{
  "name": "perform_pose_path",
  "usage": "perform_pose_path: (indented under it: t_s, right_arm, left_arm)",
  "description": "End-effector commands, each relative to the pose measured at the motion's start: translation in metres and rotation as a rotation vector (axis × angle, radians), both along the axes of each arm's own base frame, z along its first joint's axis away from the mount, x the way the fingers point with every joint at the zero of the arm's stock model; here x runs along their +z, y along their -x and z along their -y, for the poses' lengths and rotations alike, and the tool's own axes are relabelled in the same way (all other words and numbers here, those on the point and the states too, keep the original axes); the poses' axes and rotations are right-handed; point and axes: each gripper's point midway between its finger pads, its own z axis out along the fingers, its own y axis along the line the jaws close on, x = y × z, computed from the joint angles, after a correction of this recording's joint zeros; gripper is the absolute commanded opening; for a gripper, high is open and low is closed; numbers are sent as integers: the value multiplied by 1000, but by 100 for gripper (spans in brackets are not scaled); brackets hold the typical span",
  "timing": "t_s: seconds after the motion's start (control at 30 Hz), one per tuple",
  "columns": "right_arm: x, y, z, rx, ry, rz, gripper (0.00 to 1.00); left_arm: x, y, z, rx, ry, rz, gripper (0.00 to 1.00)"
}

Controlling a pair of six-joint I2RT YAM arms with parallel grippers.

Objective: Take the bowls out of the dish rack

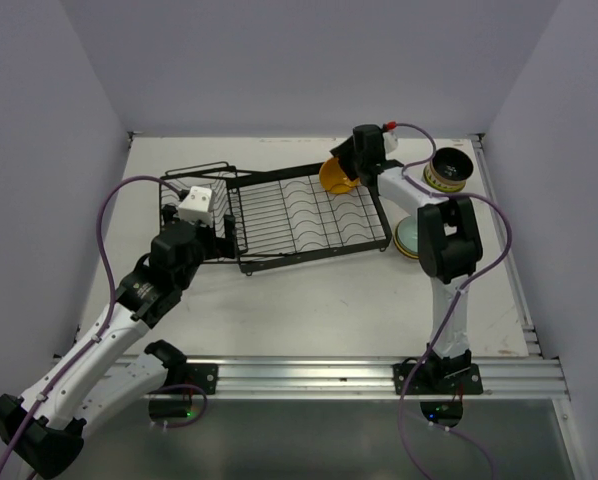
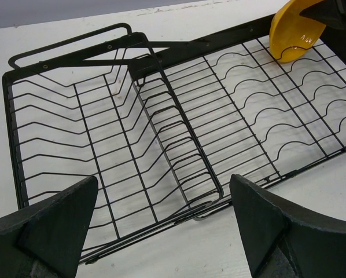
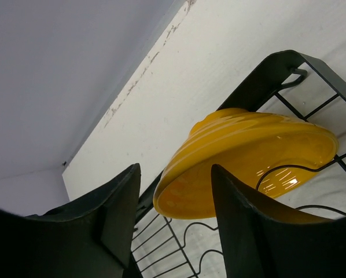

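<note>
The black wire dish rack (image 1: pixel 299 215) lies mid-table, with its raised basket section at the left end. One orange-yellow bowl (image 1: pixel 336 177) stands tilted at the rack's far right corner. My right gripper (image 1: pixel 351 162) is open there; in the right wrist view its gripper (image 3: pixel 176 231) straddles the rim of the bowl (image 3: pixel 248 162) without clamping it. My left gripper (image 1: pixel 205 212) is open and empty above the basket end; the left wrist view (image 2: pixel 161 231) shows the rack (image 2: pixel 161 145) below it and the bowl (image 2: pixel 294 35) at the top right.
A stack of bowls topped by a dark one (image 1: pixel 449 170) stands at the far right of the table. Another stack with a pale teal-green bowl (image 1: pixel 406 242) sits right of the rack, partly hidden by the right arm. Walls enclose the table's left, far and right sides.
</note>
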Motion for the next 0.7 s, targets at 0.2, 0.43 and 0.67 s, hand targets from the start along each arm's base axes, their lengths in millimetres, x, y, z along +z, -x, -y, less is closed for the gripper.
perform_pose_path:
  t_s: [0.2,0.43,0.67]
  right_arm:
    - [7,-7,-7,-27,-38,57,41]
    - [8,-3,-9,-30,-65,85,22]
    - [12,1,-14,-2,-105,121,3]
  left_arm:
    - [10,-2,4,-18,18,39,100]
    - [9,-2,5,-17,16,35,100]
    - [9,-3,4,-13,12,33,100]
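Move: The orange bowl, standing on edge in the rack, has its middle roughly 5 cm below the right hand, about 1 cm ahead and 2 cm right, with its upper rim between the open fingers. From the right hand, the rack's right rail is about 12 cm right and 6 cm back, the teal-topped bowl stack some 20 cm right and 18 cm back. From the left hand, the orange bowl lies about 31 cm ahead, 31 cm right and 14 cm lower. The orange bowl's upper rim is pinched as the right fingers, more than half open, close most of the way, one pad inside the bowl and one outside. The right hand first dips under a centimetre, then slides about 2 cm left while closing, its left side rolling up and its fingertips tilting up by some 5 degrees each. ##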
